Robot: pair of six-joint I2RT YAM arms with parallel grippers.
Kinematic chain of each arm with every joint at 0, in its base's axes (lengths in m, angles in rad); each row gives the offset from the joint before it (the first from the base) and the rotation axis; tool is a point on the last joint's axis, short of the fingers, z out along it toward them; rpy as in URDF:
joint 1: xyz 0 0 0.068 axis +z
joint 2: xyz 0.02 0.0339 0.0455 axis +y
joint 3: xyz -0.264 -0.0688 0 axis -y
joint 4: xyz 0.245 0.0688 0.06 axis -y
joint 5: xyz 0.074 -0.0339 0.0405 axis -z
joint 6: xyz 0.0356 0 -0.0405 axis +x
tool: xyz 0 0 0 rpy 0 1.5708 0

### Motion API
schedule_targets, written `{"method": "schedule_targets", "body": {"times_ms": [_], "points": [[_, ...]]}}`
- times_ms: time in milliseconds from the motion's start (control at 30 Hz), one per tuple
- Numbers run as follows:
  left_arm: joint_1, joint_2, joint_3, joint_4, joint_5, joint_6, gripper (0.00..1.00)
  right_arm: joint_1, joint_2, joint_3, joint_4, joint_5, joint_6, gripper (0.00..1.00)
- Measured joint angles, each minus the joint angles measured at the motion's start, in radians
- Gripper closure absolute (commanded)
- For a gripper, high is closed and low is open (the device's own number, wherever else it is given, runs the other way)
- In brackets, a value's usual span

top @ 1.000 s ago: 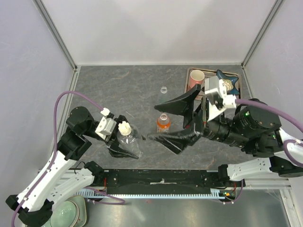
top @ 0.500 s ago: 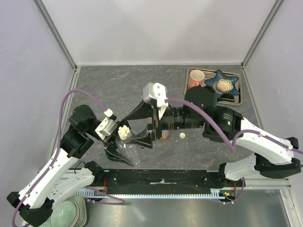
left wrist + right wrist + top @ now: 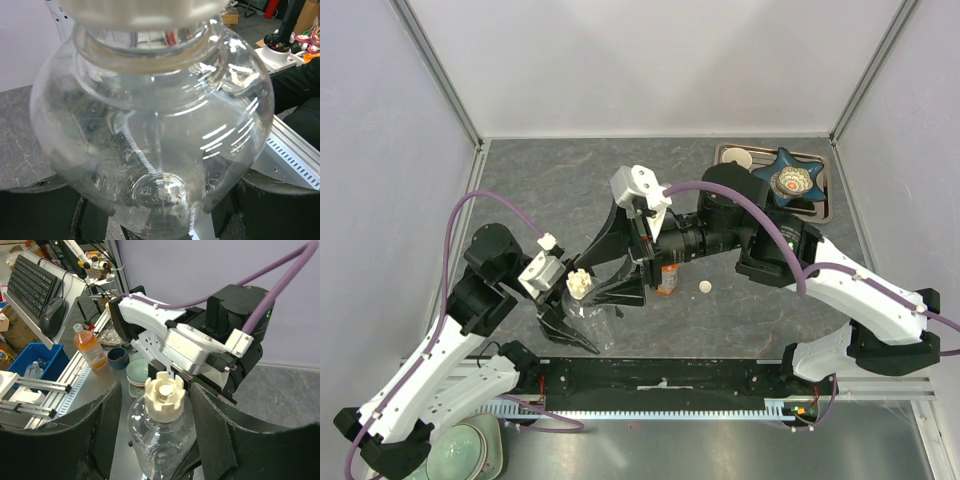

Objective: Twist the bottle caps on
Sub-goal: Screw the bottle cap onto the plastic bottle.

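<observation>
My left gripper (image 3: 572, 325) is shut on the lower body of a clear bottle (image 3: 588, 315), holding it upright. The bottle (image 3: 150, 125) fills the left wrist view, with dark fingers (image 3: 107, 210) pressed to its sides. A white notched cap (image 3: 580, 282) sits on its neck. My right gripper (image 3: 586, 280) reaches in from the right and is open. In the right wrist view its fingers (image 3: 102, 430) flank the cap (image 3: 166, 392) with a gap on each side. An orange-drink bottle (image 3: 666, 283) stands partly hidden under the right arm. A small white cap (image 3: 704, 287) lies on the table.
A metal tray (image 3: 820, 210) at the back right holds a pink mug (image 3: 736, 158) and a blue star-shaped dish (image 3: 793, 178). The right arm stretches across the table's middle. White walls and frame posts close in the back and sides.
My right arm has swung left across the table to the held bottle's cap, and its jaws have narrowed. The loose white cap has come into view. The left gripper shifted only slightly.
</observation>
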Motion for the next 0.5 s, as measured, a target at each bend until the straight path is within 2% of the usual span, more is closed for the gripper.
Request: {"method": "schedule_targets", "body": {"times_ms": [167,267,500], "points": [[0.0,-0.008,0.0,0.0,0.0,0.0,0.94,-0.026,0.03,0.0,-0.001,-0.031,0.017,0.39],[0.0,-0.012,0.0,-0.001,0.0,0.0,0.94,-0.032,0.037,0.0,0.0,-0.044,0.026,0.48],[0.0,-0.019,-0.003,-0.001,-0.002,0.0,0.94,-0.032,0.037,0.0,0.002,-0.067,0.036,0.86]]}}
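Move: The bottle cap, sitting on top of the plastic bottle in the left gripper, is about 2 cm to the left of the right hand and 2 cm below it, level fore and aft, between its open fingers. The bottle's body hangs about 10 cm below that hand and 2 cm to its left; the orange bottle stands on the table some 20 cm ahead, 14 cm right and 35 cm below. From the left hand, the cap is about 10 cm straight above. The right fingers close by about half their gap and pinch the bottle cap from both sides, a grip not there before. First the hand eases about 2 cm down, left and forward onto the cap with its fingers pointing left, then nearly stops as they shut. The left hand keeps its hold on the bottle. ##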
